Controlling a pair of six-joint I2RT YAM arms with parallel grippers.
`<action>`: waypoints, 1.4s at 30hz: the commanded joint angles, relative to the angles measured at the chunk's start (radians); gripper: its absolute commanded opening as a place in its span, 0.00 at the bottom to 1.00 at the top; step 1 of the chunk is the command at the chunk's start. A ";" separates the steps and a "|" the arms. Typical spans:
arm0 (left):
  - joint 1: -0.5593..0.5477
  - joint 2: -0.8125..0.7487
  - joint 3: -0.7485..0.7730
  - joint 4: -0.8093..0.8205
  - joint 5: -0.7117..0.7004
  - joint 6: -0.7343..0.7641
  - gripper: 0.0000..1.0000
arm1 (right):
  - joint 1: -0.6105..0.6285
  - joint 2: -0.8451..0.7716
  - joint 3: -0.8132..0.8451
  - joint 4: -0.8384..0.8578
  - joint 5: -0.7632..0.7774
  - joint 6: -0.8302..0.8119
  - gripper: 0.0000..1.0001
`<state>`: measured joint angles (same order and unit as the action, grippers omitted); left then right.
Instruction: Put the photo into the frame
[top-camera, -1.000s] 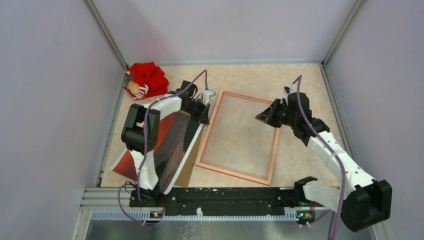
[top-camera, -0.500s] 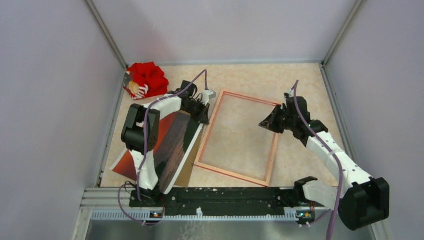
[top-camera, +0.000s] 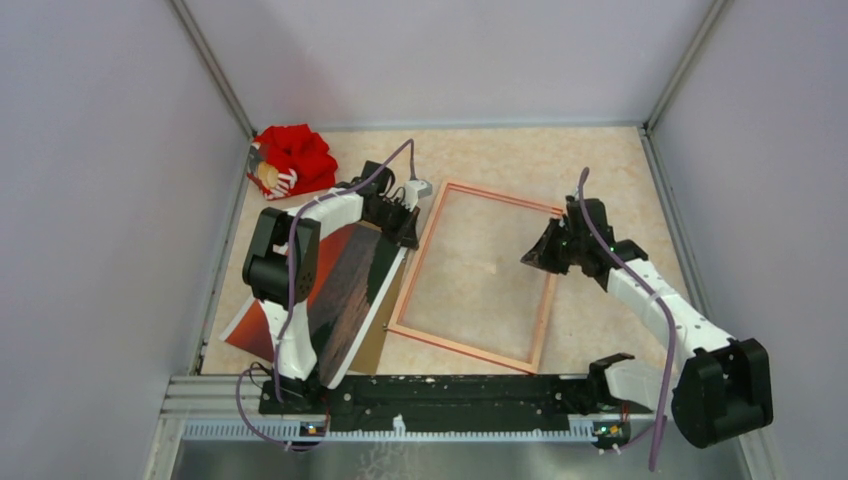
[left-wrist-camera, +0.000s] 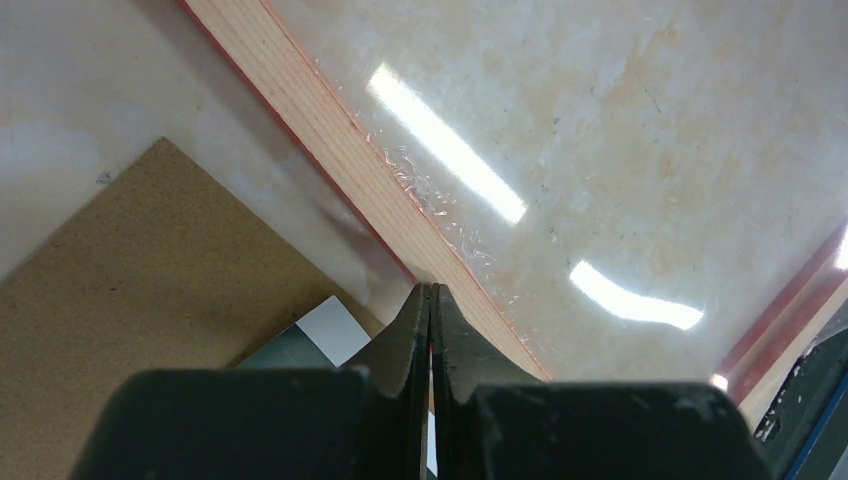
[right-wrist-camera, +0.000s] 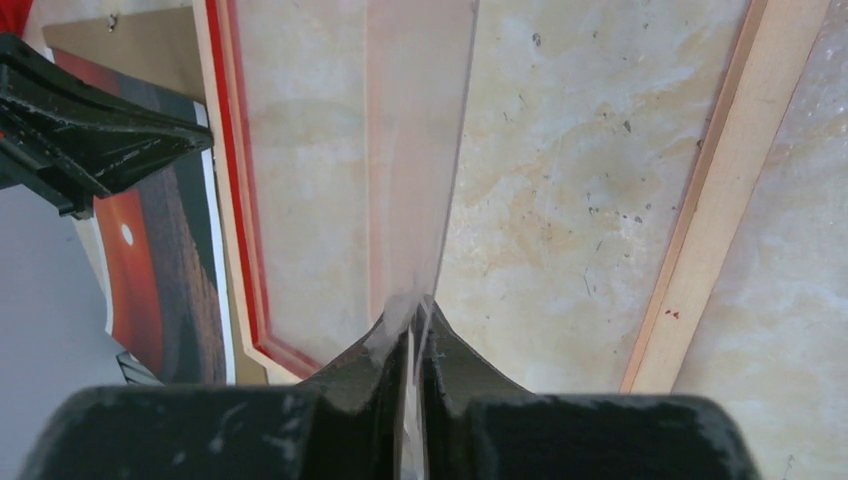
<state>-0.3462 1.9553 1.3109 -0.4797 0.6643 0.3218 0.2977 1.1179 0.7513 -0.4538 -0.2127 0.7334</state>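
The frame (top-camera: 412, 270) lies in the middle of the table with its pale wood back up. Its wood side (left-wrist-camera: 340, 150) shows in the left wrist view, and its red inner rim shows in the right wrist view (right-wrist-camera: 240, 200). The photo (top-camera: 345, 290), a red-orange sunset with dark bands, slants up left of the frame. My left gripper (top-camera: 408, 235) is shut above the photo's edge near a white-bordered corner (left-wrist-camera: 325, 328), its tips (left-wrist-camera: 431, 288) beside the frame's left side. My right gripper (top-camera: 527, 258) is shut on a clear sheet (right-wrist-camera: 415, 150) standing tilted over the frame's opening.
A brown hardboard backing panel (top-camera: 375, 345) lies under the photo, left of the frame. A red fabric bundle (top-camera: 292, 158) sits in the back left corner. Grey walls close in both sides and the back. A metal rail (top-camera: 450, 395) runs along the near edge.
My right gripper has come nearer and a little to the right with the clear sheet. The frame has shifted slightly. The left arm and the photo have stayed put.
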 joint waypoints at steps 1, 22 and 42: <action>-0.021 -0.003 0.014 -0.004 0.031 0.018 0.04 | 0.004 0.034 -0.021 0.032 -0.054 -0.007 0.11; -0.021 -0.001 0.005 -0.003 0.025 0.019 0.03 | -0.017 0.083 -0.015 -0.020 0.016 -0.121 0.75; -0.021 0.000 0.009 -0.012 0.020 0.021 0.02 | -0.038 0.078 -0.003 -0.066 0.074 -0.166 0.87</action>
<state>-0.3538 1.9553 1.3109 -0.4789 0.6655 0.3244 0.2703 1.2057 0.7181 -0.5205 -0.1566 0.5892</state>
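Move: The right hand is pinching an edge of the clear sheet over the frame, whose middle lies about 6 cm to its left, 1 cm back and roughly 9 cm below. At that lower level, the right rail is some 7 cm to its right, straight across; the left rail, by the other gripper, is about 19 cm left and 4 cm ahead. From the left hand, at that left rail, the frame's middle lies some 13 cm right, 5 cm back and 1 cm below. The right fingers let go of the clear sheet's edge, spreading from shut to nearly wide open while the hand sinks about 5 cm towards the frame. It eases to the right towards the right rail, some 3 cm, and slightly back, rolling about 10 degrees so its left side dips. The left hand stays put, closed fingertips still against the left rail. ##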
